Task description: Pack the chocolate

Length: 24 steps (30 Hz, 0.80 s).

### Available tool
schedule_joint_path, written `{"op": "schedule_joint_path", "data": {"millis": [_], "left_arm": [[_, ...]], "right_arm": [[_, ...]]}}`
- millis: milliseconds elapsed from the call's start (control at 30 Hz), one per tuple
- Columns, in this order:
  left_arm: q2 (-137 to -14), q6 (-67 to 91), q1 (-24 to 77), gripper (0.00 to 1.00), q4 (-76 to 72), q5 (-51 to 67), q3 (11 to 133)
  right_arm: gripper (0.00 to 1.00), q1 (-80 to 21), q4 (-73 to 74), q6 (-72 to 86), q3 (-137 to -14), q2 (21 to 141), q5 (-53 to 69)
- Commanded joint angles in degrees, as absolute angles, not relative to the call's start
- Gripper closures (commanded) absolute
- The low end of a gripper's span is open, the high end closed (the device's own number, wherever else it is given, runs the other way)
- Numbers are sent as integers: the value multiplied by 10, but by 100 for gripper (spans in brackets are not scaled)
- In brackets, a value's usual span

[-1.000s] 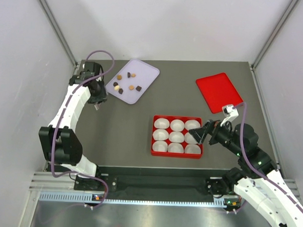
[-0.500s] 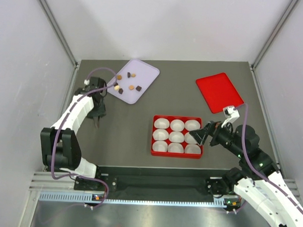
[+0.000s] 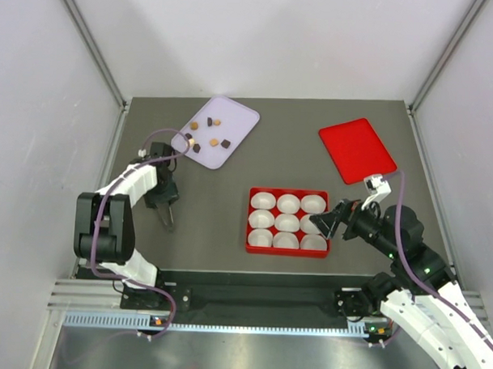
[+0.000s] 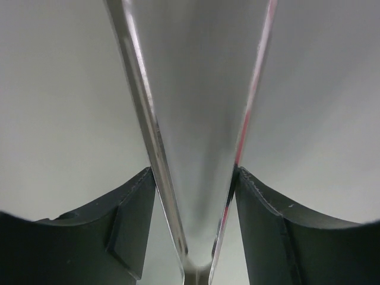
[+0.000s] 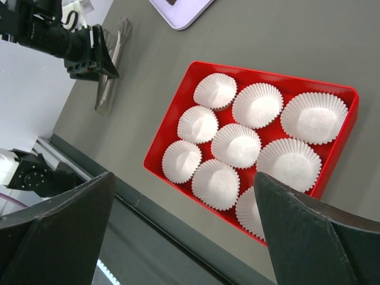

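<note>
The chocolate, several small dark and tan pieces, lies on a lavender tray at the back left. My left gripper hangs over the bare table in front of that tray, shut on thin metal tongs that point toward the near edge. In the left wrist view its fingers press both arms of the tongs, which spread apart. My right gripper is open at the right edge of the red box, nothing between its fingers. The box holds white paper cups, all empty.
A flat red lid lies at the back right. The enclosure's white walls stand on three sides. In the right wrist view the red box sits close to the table's near edge and its black rail.
My left arm has swung from beside the lavender tray toward the near side, carrying the tongs; the tongs' arms now stand a little wider. The right arm has barely moved.
</note>
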<state>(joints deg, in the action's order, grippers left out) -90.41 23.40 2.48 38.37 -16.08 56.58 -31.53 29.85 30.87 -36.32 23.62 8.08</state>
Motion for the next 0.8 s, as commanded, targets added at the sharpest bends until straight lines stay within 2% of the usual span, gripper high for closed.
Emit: {"op": "schedule_joint_path", "data": {"millis": [0,167,333,433,767], "left_arm": [[-911,272,18,40,323,-148,542],[-910,296,12,36,296,-153,524],[-896,311,4,19,269,-137,495],[-893,310,4,14,255,-129,484],[-906,298,-36,6,222,-96,467]], "right_arm": [[0,-309,291,294,-385,230,81],[0,-309,307,282,-395,224,80],[0,-309,325,270,-394,205,63],[0,-309,330,265,-394,196,61],[0,-309,337,254,-396,189,52]]}}
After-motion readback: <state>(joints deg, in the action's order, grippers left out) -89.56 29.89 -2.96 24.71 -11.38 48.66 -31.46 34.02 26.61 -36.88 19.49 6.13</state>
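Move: Between the left fingers are the metal tongs, their middle about at the hand point, hinge end towards the robot, with bare table some 3 cm below. The lilac tray lies about 19 cm ahead and 14 cm right of that hand; the red box is roughly 35 cm to its right and 5 cm nearer. From the right hand, the tongs are some 43 cm left, 12 cm ahead and 19 cm below. Sinking about 2.5 cm to bring the tongs down to the table, the left hand then stays low and opens from a bit over half to nearly full, the tong arms still against the inside of its fingers. While opening it creeps some 2 cm forward and 1 cm left, tipping its fingertips forward and turning about 10 degrees counter-clockwise. ##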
